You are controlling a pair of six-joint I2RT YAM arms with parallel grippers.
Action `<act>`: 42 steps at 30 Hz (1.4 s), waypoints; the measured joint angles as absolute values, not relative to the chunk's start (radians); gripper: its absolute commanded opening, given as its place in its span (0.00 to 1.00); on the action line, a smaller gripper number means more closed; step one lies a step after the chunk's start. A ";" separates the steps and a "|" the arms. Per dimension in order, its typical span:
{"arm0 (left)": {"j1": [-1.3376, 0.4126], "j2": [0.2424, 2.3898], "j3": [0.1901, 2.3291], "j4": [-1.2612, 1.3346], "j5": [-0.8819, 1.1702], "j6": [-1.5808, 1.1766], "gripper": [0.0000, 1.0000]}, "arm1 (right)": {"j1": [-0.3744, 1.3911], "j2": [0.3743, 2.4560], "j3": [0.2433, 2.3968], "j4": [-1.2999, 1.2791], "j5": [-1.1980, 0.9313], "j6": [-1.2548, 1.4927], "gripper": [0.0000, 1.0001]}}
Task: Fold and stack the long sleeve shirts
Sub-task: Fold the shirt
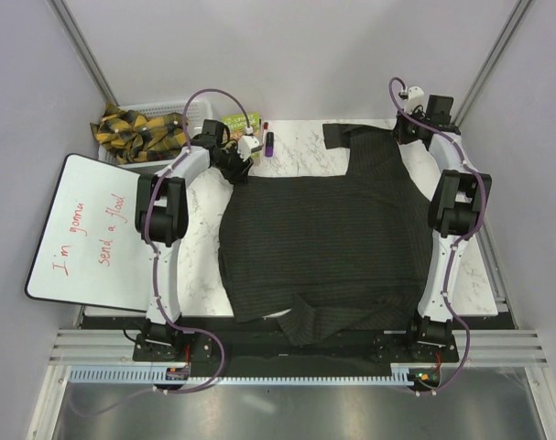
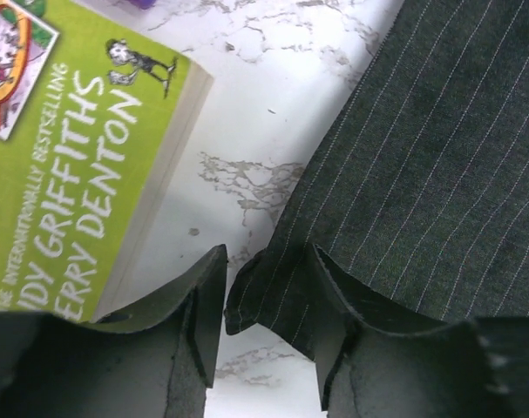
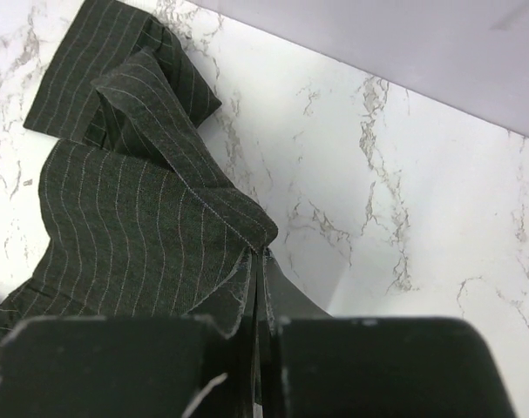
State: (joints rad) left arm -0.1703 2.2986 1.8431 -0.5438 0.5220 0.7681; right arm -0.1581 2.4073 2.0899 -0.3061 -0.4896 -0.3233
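Note:
One long sleeve shirt (image 1: 323,238), dark charcoal with fine pale stripes, lies spread across the marble table (image 1: 200,266). One sleeve is folded across its near hem (image 1: 328,321), and the other bunches at the far edge (image 1: 351,136). My left gripper (image 1: 234,165) is at the shirt's far left corner. In the left wrist view its jaws (image 2: 266,252) stand apart around that corner of the shirt (image 2: 421,157), and the right finger touches the cloth. My right gripper (image 1: 410,133) is at the far right corner, shut (image 3: 264,257) on a pinched edge of the shirt (image 3: 133,226).
A lime-green paperback (image 2: 64,148) lies just beyond the left gripper, at the table's far edge (image 1: 240,122), with a small purple object (image 1: 269,143) beside it. A white basket (image 1: 200,108) of yellow-black cloth stands far left. A whiteboard (image 1: 85,234) with red writing overhangs the left side.

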 measured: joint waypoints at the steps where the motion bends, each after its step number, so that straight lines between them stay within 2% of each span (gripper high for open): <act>1: -0.173 2.304 1.843 -0.546 0.521 0.773 0.39 | -0.158 2.405 2.090 -0.307 -0.492 -0.321 0.00; 4: -0.181 2.309 1.843 -0.549 0.514 0.789 0.24 | -0.158 2.395 2.090 -0.306 -0.494 -0.316 0.00; 9: -0.184 2.309 1.844 -0.554 0.502 0.802 0.10 | -0.159 2.376 2.090 -0.298 -0.495 -0.304 0.00; 15: -0.178 2.307 1.851 -0.566 0.500 0.801 0.04 | -0.170 2.355 2.090 -0.266 -0.503 -0.260 0.00; 17: -0.178 2.307 1.856 -0.570 0.500 0.801 0.03 | -0.176 2.345 2.090 -0.255 -0.508 -0.248 0.00; 21: -0.176 2.294 1.860 -0.571 0.500 0.801 0.16 | -0.181 2.328 2.090 -0.246 -0.521 -0.234 0.00; 24: -0.176 2.282 1.860 -0.571 0.499 0.798 0.21 | -0.183 2.315 2.090 -0.245 -0.528 -0.230 0.00; 31: -0.176 2.280 1.886 -0.573 0.477 0.797 0.21 | -0.183 2.307 2.090 -0.240 -0.549 -0.215 0.00; 36: -0.176 2.280 1.893 -0.574 0.471 0.798 0.07 | -0.183 2.307 2.090 -0.239 -0.558 -0.205 0.00; 38: -0.176 2.280 1.893 -0.575 0.469 0.798 0.04 | -0.183 2.307 2.090 -0.239 -0.562 -0.202 0.00; 39: -0.176 2.280 1.893 -0.575 0.469 0.797 0.06 | -0.183 2.307 2.090 -0.239 -0.564 -0.201 0.00; 42: -0.176 2.280 1.893 -0.579 0.470 0.798 0.21 | -0.183 2.307 2.090 -0.239 -0.569 -0.196 0.00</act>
State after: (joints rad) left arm -0.1761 2.2803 1.8935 -0.5789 0.4698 0.7979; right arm -0.1833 2.3070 2.0899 -0.2394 -0.5686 -0.1959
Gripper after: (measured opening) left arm 0.088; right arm 0.008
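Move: The left hand's open fingers straddle the shirt's far-left corner, its cloth directly between them and about 1 cm below the hand point. From there the book lies about 13 cm straight ahead and the purple marker some 12 cm ahead and 10 cm right. The right hand already pinches the shirt's far-right edge, some 7 cm above the table; the loose sleeve's cuff lies about 18 cm to its left, roughly 1 cm farther out, down on the table. Straight up goes the right hand, about 7.5 cm, keeping its shut pinch on the far-right edge while the fingers tilt less steeply down. Meanwhile the left hand sinks under a centimetre onto the far-left corner, closes on it, then rises roughly 3 cm and eases about 1 cm forward, its fingers loosening a little and nipping shut again. ##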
